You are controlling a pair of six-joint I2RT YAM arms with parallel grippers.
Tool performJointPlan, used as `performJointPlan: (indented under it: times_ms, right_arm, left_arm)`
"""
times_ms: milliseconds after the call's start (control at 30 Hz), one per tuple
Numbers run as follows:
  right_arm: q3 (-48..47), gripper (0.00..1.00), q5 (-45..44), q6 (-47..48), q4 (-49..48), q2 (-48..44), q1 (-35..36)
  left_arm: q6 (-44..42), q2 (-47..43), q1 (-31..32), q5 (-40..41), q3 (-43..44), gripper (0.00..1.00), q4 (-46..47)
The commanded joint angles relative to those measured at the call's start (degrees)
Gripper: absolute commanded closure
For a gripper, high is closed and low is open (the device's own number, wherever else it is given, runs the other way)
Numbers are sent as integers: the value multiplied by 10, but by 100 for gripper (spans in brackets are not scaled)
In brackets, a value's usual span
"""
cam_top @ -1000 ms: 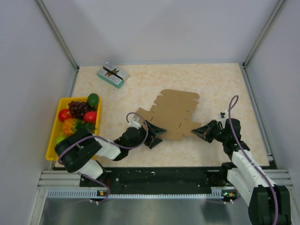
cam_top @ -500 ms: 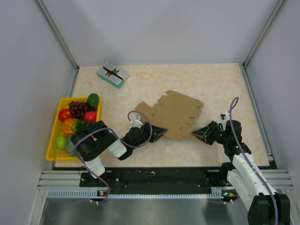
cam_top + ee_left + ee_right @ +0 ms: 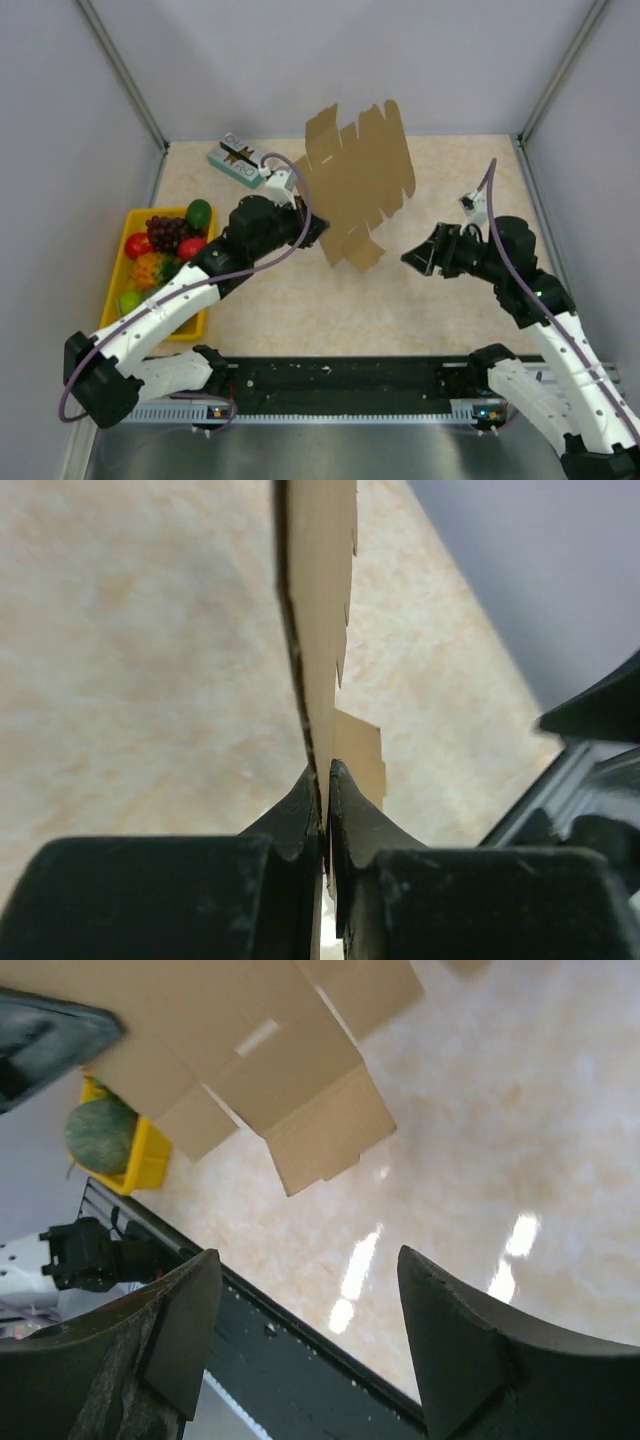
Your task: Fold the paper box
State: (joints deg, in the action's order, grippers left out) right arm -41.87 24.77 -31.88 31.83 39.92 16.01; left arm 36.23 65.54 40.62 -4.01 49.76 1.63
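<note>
The paper box is a flat brown cardboard sheet with tabs, held up in the air above the table and tilted nearly upright. My left gripper is shut on its lower left edge; in the left wrist view the sheet runs edge-on out from between the pinched fingertips. My right gripper is open and holds nothing, hanging to the right of the sheet's lower corner, apart from it. The right wrist view shows the sheet's flaps above the spread gripper.
A yellow tray of toy fruit sits at the left edge of the table. A small teal-and-white printed box lies at the back left. Grey walls enclose the table. A black rail runs along the near edge.
My left gripper closed on the sheet and lifted it off the table to nearly upright. My right gripper let go, opened and rose almost straight up.
</note>
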Motion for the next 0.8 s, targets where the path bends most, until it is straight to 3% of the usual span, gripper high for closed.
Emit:
performJointPlan:
  times_ms: [0, 33, 200, 333, 467, 767]
  right_arm:
    - [-168, 29, -50, 136, 19, 38, 64]
    - [-195, 30, -40, 155, 20, 56, 66]
    - [-388, 30, 3, 290, 36, 164, 66]
    - [-491, 32, 171, 414, 42, 240, 68]
    - [-494, 34, 190, 481, 45, 256, 80]
    - [-494, 35, 212, 501, 46, 306, 137]
  left_arm:
    - [-272, -36, -23, -71, 105, 93, -312]
    - [-314, -35, -24, -79, 121, 93, -370]
    - [-382, -37, -24, -109, 154, 96, -455]
    - [-424, -59, -25, -150, 147, 96, -469]
    - [-429, -76, -25, -189, 146, 95, -462]
    - [-443, -65, -25, -236, 148, 94, -469]
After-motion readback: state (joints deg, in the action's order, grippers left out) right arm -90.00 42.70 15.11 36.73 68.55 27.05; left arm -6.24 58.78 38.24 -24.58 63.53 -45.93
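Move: The paper box, still a flat sheet, hangs raised in the left hand's pinch, its middle about 8 cm ahead, 10 cm right and 6 cm above. The teal-grey box lies some 32 cm ahead, 19 cm left and 17 cm below; the fruit tray 38 cm left, 2 cm ahead, 16 cm below. From the empty right hand, the sheet's middle is roughly 13 cm ahead, 15 cm left and 10 cm higher. Keeping its pinch, the left hand carries the sheet back about 10 cm and left 6 cm, rising briefly and then sinking, while it turns clockwise and rolls its left side up some 30 degrees each. The open, empty right hand swings up steeply by roughly 20 cm and then left to the sheet's far right edge, tipping its fingers up and turning counter-clockwise, fingers still apart. ##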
